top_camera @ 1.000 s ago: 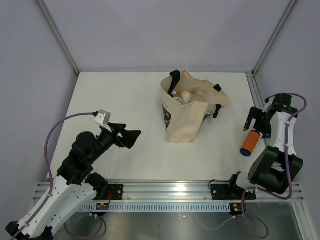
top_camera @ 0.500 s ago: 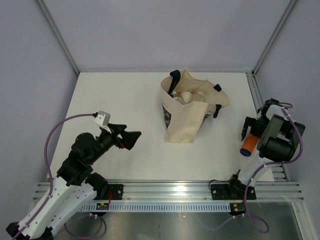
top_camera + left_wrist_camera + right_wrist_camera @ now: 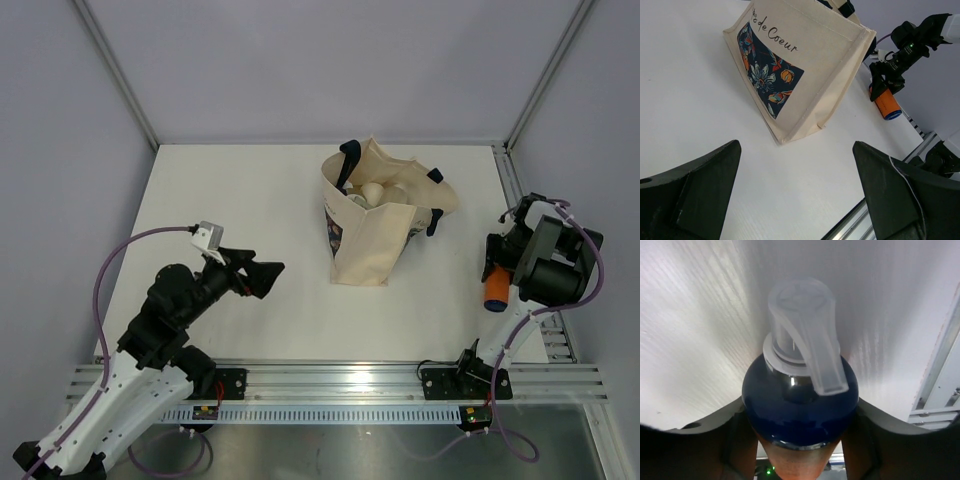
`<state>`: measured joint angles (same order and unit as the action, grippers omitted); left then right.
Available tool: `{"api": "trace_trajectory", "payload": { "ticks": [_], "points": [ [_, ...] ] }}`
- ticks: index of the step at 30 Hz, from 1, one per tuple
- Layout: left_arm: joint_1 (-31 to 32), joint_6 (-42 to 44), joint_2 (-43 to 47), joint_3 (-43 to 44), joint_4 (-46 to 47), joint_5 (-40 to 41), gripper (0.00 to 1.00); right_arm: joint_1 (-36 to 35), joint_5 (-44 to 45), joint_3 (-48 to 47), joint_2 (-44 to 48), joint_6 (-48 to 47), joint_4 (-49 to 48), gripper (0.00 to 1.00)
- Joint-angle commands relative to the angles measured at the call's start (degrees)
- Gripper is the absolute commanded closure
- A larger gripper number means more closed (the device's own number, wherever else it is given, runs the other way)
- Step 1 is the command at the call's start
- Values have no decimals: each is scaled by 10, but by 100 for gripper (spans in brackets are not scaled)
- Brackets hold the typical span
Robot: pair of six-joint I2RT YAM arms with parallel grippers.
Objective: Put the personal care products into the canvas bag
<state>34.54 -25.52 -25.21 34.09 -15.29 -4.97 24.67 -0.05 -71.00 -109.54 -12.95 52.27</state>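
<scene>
An orange bottle (image 3: 495, 290) with a dark blue shoulder (image 3: 800, 405) and a clear pump cap (image 3: 805, 315) lies on the white table near its right edge. My right gripper (image 3: 497, 264) is shut on it, a finger pressed against each side (image 3: 800, 412). The same bottle (image 3: 886, 102) shows far off in the left wrist view. The beige canvas bag (image 3: 375, 235) stands at mid-table, navy handles up and its dark floral print (image 3: 767, 75) facing left. Several pale products (image 3: 372, 192) lie inside it. My left gripper (image 3: 262, 277) hovers open to the left of the bag (image 3: 795, 146), holding nothing.
A metal rail (image 3: 340, 378) runs along the near edge of the table. Another rail (image 3: 512, 185) borders the right side, close to the orange bottle. Grey walls enclose the back and both sides.
My right arm has swung forward and down over the orange bottle and its jaws have closed on it. The left arm and the bag have not moved.
</scene>
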Motion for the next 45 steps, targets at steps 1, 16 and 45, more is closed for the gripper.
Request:
{"api": "trace_trajectory", "payload": {
  "ticks": [1,16,45],
  "points": [
    [-2,1,-14,9,38,5,1,-7,-47,-16,-21,-20,10,50],
    [-2,17,-13,28,13,15,1,-6,-372,-12,71,-84,59,100],
    [-2,42,-45,56,11,-12,1,-268,-340,-497,124,-12,85,100]
  ]
}}
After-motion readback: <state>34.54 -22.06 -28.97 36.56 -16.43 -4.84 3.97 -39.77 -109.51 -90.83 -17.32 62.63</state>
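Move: My right fingers are already shut around the orange bottle, which lies low on the table with its base towards me. The canvas bag's middle is about 35 cm to the left, 10 cm ahead and 12 cm higher; its sagging right rim comes nearer, some 20 cm left, 13 cm ahead and 18 cm up. From my left hand the bag is about 28 cm right, 17 cm ahead and 13 cm lower. Keeping the orange bottle pinched, I first swing my right hand about 10 cm left close to the table, fingertips swinging left. Then I lift hard upward, some 30 cm, with the last stretch curving quickly forward and left towards the bag's mouth. My wrist tips the fingers from down to forward and turns counter-clockwise, bringing the bottle upright. ##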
